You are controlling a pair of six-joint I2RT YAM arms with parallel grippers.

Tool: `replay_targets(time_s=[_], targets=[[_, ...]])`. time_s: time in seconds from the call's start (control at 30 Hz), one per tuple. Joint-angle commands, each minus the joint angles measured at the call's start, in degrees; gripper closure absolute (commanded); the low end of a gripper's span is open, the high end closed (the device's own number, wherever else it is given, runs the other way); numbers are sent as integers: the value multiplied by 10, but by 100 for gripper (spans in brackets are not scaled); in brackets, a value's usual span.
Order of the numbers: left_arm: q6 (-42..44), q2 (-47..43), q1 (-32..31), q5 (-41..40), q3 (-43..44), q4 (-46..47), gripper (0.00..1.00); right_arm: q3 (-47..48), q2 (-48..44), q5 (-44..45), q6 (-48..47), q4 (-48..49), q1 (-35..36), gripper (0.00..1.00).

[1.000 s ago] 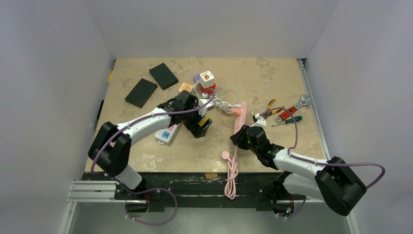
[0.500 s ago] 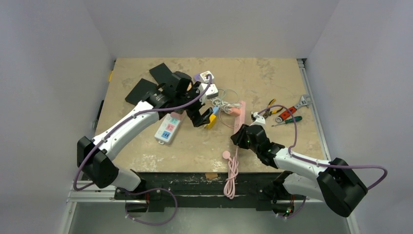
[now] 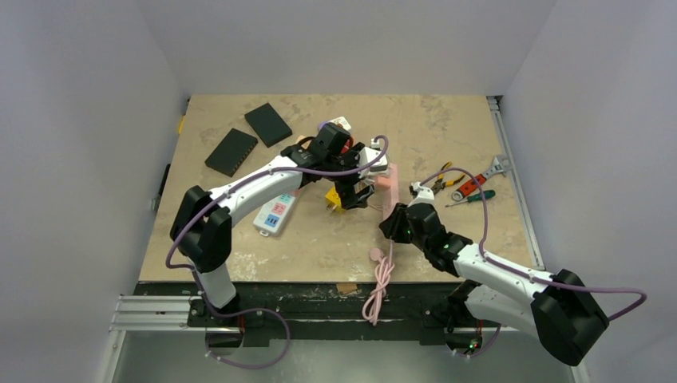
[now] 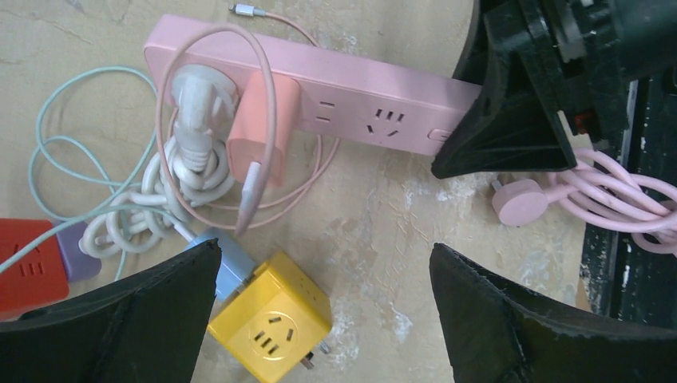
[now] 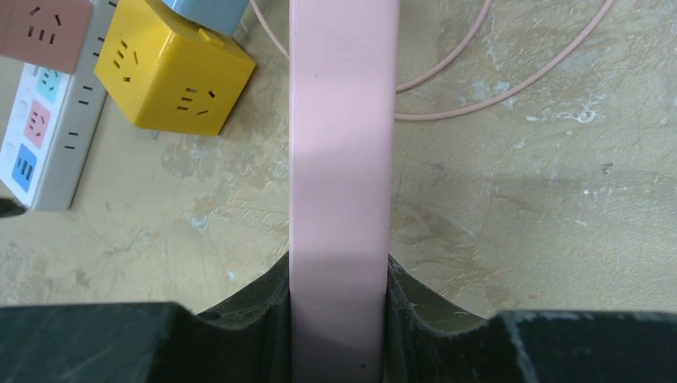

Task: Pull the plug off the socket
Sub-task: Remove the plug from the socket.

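Observation:
A pink socket strip [image 4: 351, 96] lies on the table, also visible from above as the pink strip [image 3: 390, 185]. A white plug [image 4: 199, 89] with a coiled white cord and a salmon adapter [image 4: 263, 120] sit in its sockets. My right gripper [image 5: 339, 271] is shut on the strip's near end [image 5: 343, 144], and it appears in the left wrist view as a black gripper [image 4: 511, 112]. My left gripper [image 4: 319, 259] hangs open above the table, just short of the strip, empty. A yellow socket cube [image 4: 271, 319] with a blue plug [image 4: 230, 263] lies by its left finger.
A white strip with coloured sockets [image 3: 274, 214] lies left of the yellow cube [image 3: 333, 199]. Two black boxes [image 3: 267, 124] lie at the back left. Pliers, wrench and screwdriver [image 3: 471, 187] lie to the right. A red cube [image 4: 28, 267] and the pink cord bundle [image 3: 379, 279] are nearby.
My left arm has swung right, from over the white strip to beside the pink strip, staying open. The right gripper has kept its hold and place.

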Motion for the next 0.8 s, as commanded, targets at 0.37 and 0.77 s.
replay_targets(time_s=[0.37,0.77], targets=[[26,70,-17,-9,46,133,8,64,9,-61,-65,43,0,100],[70,69,-32,-40,35,128,93,70,15,-46,-67,29,0,100]])
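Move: The salmon plug stands in the raised pink socket strip about 4 cm ahead of the left hand, 6 cm to its right and 2 cm lower. The white plug beside it is some 4 cm farther out along the strip. The yellow adapter lies level with that hand, 6 cm left, and the blue one 4 cm ahead and 4 cm left, both about 12 cm below. From the right hand the salmon plug is roughly 12 cm ahead, 2 cm left and 6 cm higher. The left hand reaches some 5 cm forward and right, closing on the salmon plug; right keeps gripping the strip. ##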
